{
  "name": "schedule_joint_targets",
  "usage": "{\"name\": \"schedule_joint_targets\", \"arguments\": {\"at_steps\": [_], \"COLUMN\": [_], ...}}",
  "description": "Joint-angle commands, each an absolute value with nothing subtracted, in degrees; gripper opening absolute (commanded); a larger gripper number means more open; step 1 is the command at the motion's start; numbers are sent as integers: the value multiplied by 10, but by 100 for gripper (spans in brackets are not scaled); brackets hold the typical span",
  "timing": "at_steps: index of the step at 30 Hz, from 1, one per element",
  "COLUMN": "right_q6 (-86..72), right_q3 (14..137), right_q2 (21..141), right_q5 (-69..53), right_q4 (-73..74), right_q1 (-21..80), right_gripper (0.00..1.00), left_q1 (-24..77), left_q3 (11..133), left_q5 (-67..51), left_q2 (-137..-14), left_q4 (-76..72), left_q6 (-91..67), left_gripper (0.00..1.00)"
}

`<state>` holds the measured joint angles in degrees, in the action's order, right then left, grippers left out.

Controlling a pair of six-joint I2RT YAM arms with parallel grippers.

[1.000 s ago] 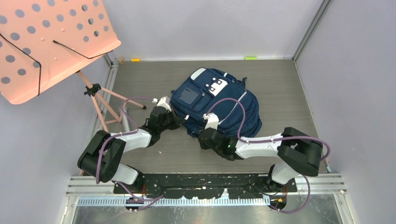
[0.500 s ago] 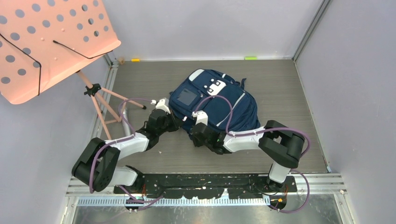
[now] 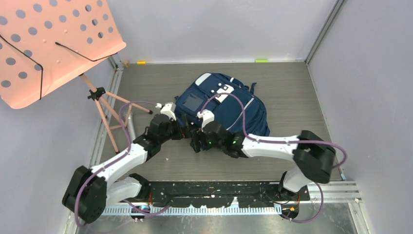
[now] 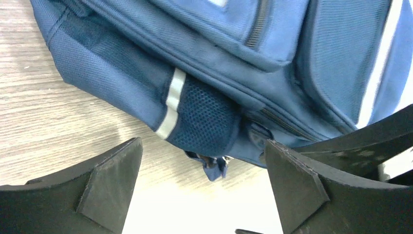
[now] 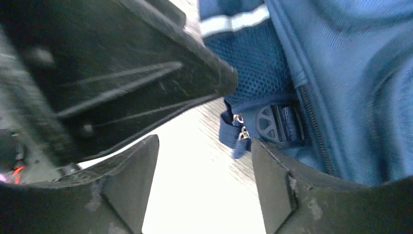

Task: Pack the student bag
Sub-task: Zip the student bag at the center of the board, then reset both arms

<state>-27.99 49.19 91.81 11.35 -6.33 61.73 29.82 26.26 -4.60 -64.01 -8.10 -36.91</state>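
The navy student bag (image 3: 229,105) lies flat on the grey floor, its front pocket up, white stripes showing. Both grippers meet at its near-left corner. My left gripper (image 3: 182,131) is open, and its wrist view shows the bag's mesh side pocket (image 4: 207,119) and blue zipper pulls (image 4: 214,165) just ahead of the fingers. My right gripper (image 3: 196,141) is open too. In its wrist view the zipper pulls (image 5: 238,134) and a dark strap buckle (image 5: 277,122) sit just beyond its right finger, with the left gripper's black finger (image 5: 122,73) above. Nothing is held.
A pink perforated music stand (image 3: 48,44) on a tripod (image 3: 109,109) stands at the far left. Grey walls enclose the floor on three sides. A yellow marker (image 3: 141,62) and a green marker (image 3: 261,60) lie by the back wall.
My right arm has swung left and stretched out, bringing its gripper to the bag's near-left corner beside the left gripper. The left arm has extended slightly. The bag has shifted a little left.
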Motion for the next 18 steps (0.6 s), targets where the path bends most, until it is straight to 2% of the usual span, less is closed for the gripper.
{"name": "schedule_joint_targets", "arguments": {"at_steps": [1, 5, 10, 15, 18], "right_q6": [-207, -196, -199, -214, -231], "right_q3": [533, 544, 524, 503, 489], "right_q2": [822, 757, 665, 579, 527], "right_q5": [100, 102, 116, 111, 117], "right_q4": [22, 102, 155, 236, 257], "right_q1": [606, 540, 425, 254, 187], "right_gripper": [78, 84, 98, 100, 100], "left_q1": [298, 269, 182, 98, 90], "left_q3": [321, 355, 424, 497, 545], "left_q5": [-21, 30, 17, 3, 32], "left_q2": [-569, -512, -491, -486, -462], "left_q4": [52, 147, 263, 356, 393], "left_q6": [-325, -299, -260, -223, -177], "left_gripper": [100, 100, 100, 100, 100]}}
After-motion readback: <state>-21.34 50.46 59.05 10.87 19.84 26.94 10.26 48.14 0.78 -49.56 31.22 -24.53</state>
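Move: The student bag's middle is about 10 cm ahead and 15 cm right of the left hand, 5 cm lower; its near-side zip pulls hang some 6 cm right and 6 cm below, 1 cm back. A tripod foot stands 12 cm ahead and 15 cm left, a grey tube 4 cm ahead and 22 cm left, both 8 cm down. From the right hand, the bag's middle is about 14 cm ahead, 11 cm right and 4 cm down, the zip pulls 3 cm ahead, 2 cm right and 4 cm down. Both empty hands leave the bag's near-side zip pulls and part, each climbing first. The right goes up and then swings right over the bag, some 23 cm across, 13 cm up and 9 cm forward, turning about 30 degrees clockwise while its part-open fingers spread fully. The left, still open, rises about 10 cm and then sweeps 13 cm left towards the tripod side, turning counter-clockwise and rolling its left side up. ##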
